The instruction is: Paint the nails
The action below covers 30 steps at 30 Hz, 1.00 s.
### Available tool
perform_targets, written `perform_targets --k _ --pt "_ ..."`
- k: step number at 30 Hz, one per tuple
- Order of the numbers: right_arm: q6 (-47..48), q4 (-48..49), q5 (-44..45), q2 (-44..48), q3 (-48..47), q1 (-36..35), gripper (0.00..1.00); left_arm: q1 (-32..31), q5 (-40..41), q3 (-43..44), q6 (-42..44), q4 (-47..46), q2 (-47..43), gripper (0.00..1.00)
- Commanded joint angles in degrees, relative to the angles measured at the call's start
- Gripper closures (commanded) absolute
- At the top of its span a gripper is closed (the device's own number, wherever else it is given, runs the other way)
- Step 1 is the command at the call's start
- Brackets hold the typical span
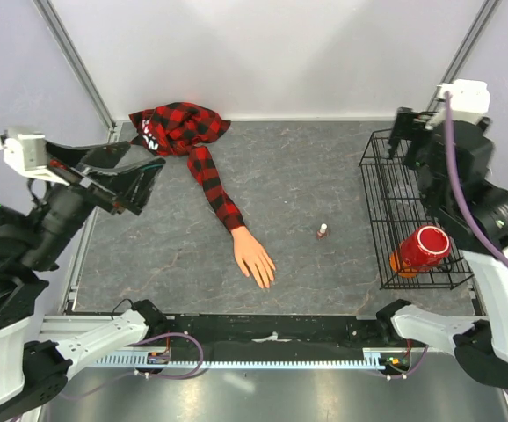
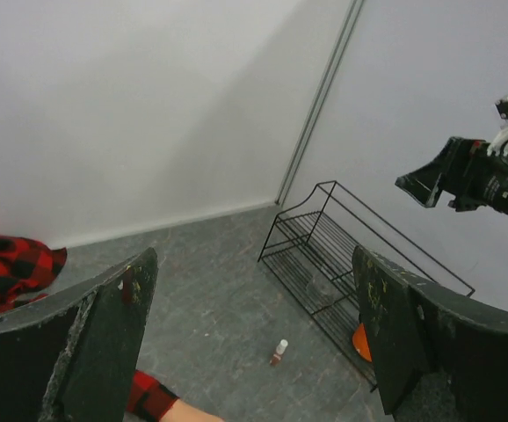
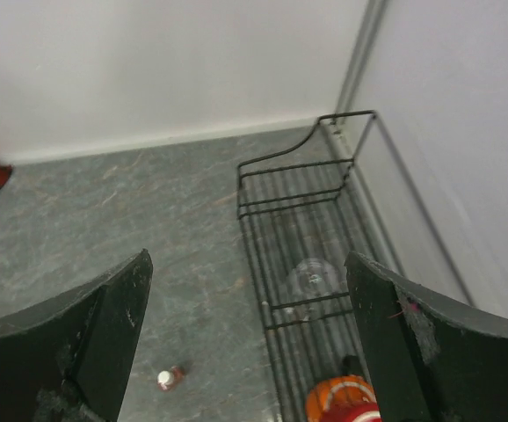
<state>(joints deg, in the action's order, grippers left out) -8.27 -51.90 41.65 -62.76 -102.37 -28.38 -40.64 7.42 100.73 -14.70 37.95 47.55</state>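
Observation:
A peach mannequin hand lies palm down on the grey table, reaching out of a red-and-black plaid sleeve. Its nails are too small to make out. A tiny white-capped reddish bottle stands right of the hand; it also shows in the left wrist view and the right wrist view. My left gripper is open and empty, raised at the far left by the shirt. My right gripper is open and empty, raised above the wire rack.
A black wire rack stands at the right, holding a red cup over an orange object and a clear glass. The bunched plaid shirt lies at the back left. White walls enclose the table.

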Motion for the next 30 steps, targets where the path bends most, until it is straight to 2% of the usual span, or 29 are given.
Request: perform_targets --k 1,4,9,13,18,20,24,26,27,30 --pt "-4.02 -0.49 -9.72 -3.59 5.39 0.08 0.02 -0.31 -1.44 -1.84 2.31 0.98 0.35 0.03" --pt "-8.06 3.81 -18.61 -4.55 13.29 -0.53 0.02 -0.31 -2.59 -3.6 1.87 1.24 0.53 0.03" --pt "-12.63 5.83 -14.23 -9.13 22.54 -5.63 0.02 -0.31 -4.25 -7.29 0.99 1.25 0.44 0.04" --pt "-17.55 12.78 -17.12 -9.31 33.69 -6.95 0.02 -0.31 -5.22 -10.37 -0.24 0.89 0.18 0.04" --pt "-18.89 16.65 -17.83 -12.99 39.52 -7.04 0.14 -0.31 -7.15 -15.02 -0.86 -1.91 0.96 0.04" --pt "-18.36 18.31 -17.57 -13.7 41.89 -7.04 0.16 -0.31 -9.07 -15.73 -0.77 -3.23 2.19 0.04" --pt "-18.36 20.17 -18.18 -15.28 44.88 -7.04 0.29 -0.31 -11.28 -16.52 -0.51 -3.85 4.3 0.05" --pt "-17.84 21.92 -19.23 -15.63 46.46 -6.95 0.31 -0.31 -12.16 -17.23 -0.59 -4.29 4.31 0.06" --pt "-17.31 22.19 -19.93 -16.16 46.73 -6.95 0.4 -0.31 -12.17 -18.19 -0.59 -4.64 4.22 0.06" --pt "-16.96 22.54 -19.85 -17.3 47.43 -6.95 0.51 -0.31 -11.9 -20.39 -0.59 -5.7 2.82 0.06"
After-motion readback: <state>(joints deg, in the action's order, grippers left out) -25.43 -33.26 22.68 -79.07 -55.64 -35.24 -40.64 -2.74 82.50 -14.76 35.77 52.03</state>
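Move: The nail polish bottle stands far below the right hand, roughly 42 cm down, about 13 cm to its left and 5 cm ahead. The mannequin hand lies some 15 cm left of the bottle and 7 cm nearer the base; the wire rack's middle is about 20 cm right of the bottle and 3 cm farther out. From the left hand the bottle is about 18 cm ahead, 24 cm right and 52 cm down, the mannequin hand 10 cm ahead and 10 cm right. Heading for the nail polish bottle, the right hand sweeps left and plunges, about 36 cm down and 12 cm left, slowing late as it tips its fingers down some 40 degrees and closes them to about half open, just short of the bottle. The still-open left hand sinks too, drifting right and slightly forward towards the mannequin hand and bottle, tipping down. ##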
